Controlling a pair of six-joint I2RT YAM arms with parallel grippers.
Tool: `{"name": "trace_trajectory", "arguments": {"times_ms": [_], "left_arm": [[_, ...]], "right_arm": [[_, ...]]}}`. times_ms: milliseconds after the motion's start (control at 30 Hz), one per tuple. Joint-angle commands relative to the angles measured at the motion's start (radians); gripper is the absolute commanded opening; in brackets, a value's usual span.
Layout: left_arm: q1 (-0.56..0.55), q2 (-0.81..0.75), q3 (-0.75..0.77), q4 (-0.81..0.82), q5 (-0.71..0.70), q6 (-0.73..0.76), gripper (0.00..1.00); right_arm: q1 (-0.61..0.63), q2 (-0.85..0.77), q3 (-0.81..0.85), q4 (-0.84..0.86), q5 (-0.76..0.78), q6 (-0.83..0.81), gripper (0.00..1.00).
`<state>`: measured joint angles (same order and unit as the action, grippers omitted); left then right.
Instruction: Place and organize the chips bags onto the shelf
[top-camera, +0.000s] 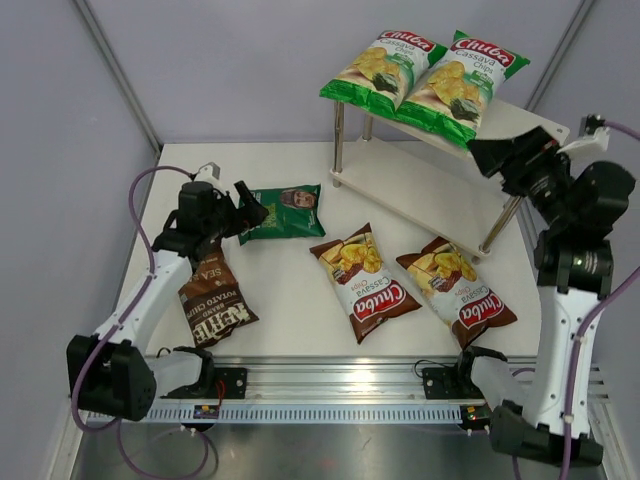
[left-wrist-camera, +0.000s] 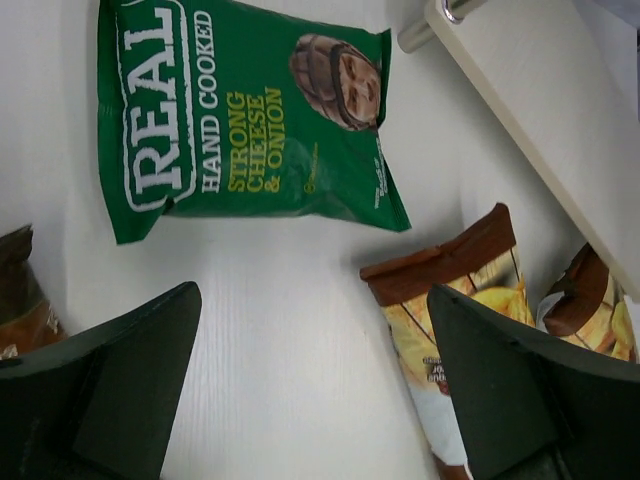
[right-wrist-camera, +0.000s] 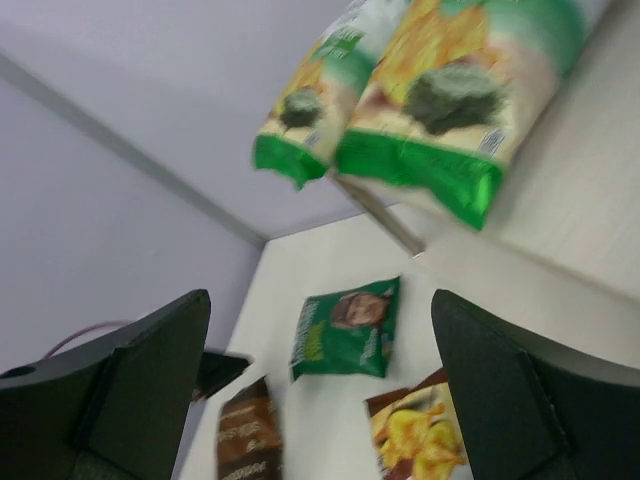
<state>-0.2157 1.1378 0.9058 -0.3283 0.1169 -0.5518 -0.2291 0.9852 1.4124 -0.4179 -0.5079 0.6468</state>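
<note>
Two green Chuba chips bags (top-camera: 385, 65) (top-camera: 465, 80) lie side by side on the top board of the shelf (top-camera: 515, 118). My right gripper (top-camera: 487, 155) hangs open just off their near right corner, nothing between its jaws (right-wrist-camera: 320, 300); both green bags (right-wrist-camera: 310, 110) (right-wrist-camera: 450, 90) lie ahead of it. On the table lie a dark green portrait bag (top-camera: 285, 212), two brown-red Chuba bags (top-camera: 365, 282) (top-camera: 458, 290) and a dark brown Kettle bag (top-camera: 212, 300). My left gripper (top-camera: 248, 210) stands open and empty (left-wrist-camera: 312, 300) just left of the portrait bag (left-wrist-camera: 240, 120).
The shelf's lower board (top-camera: 420, 190) carries nothing and rests on metal posts (top-camera: 338, 140) at the table's back right. Grey walls close in the table on the left and at the back. An aluminium rail (top-camera: 330, 385) runs along the near edge.
</note>
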Motion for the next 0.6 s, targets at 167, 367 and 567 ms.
{"name": "trace_trajectory", "arguments": {"times_ms": [167, 367, 567], "left_arm": [[0.197, 0.284, 0.090, 0.206, 0.211, 0.029, 0.99], [0.272, 0.552, 0.206, 0.242, 0.421, 0.096, 0.98], [0.314, 0.671, 0.248, 0.279, 0.487, 0.105, 0.97]], "right_arm": [[0.045, -0.195, -0.418, 0.587, -0.352, 0.349, 0.99], [0.141, -0.200, -0.425, 0.617, -0.446, 0.329, 0.99], [0.223, -0.207, -0.371, 0.614, -0.512, 0.312, 0.99]]}}
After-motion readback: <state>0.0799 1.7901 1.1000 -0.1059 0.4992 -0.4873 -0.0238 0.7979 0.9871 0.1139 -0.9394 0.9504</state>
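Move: The green Real bag lies flat on the table about 12 cm ahead of the left hand, 4 cm to its right and some 17 cm below. Also on the table, the brown crisps bag is roughly 16 cm back and 10 cm left of that hand, and the brown Chuba bag about 12 cm back and 28 cm right. From the right hand, high by the shelf, the Real bag is about 43 cm left, 15 cm ahead and 44 cm lower. Towards the Real bag's left end the open left hand sinks about 11 cm and reaches forward about 10, drifting some 5 cm left, its fingers tipping further down; it ends close above, with no touch to be seen. The right hand, empty and open, swings left and back away from the shelf, turning nearly 40 degrees counter-clockwise. ##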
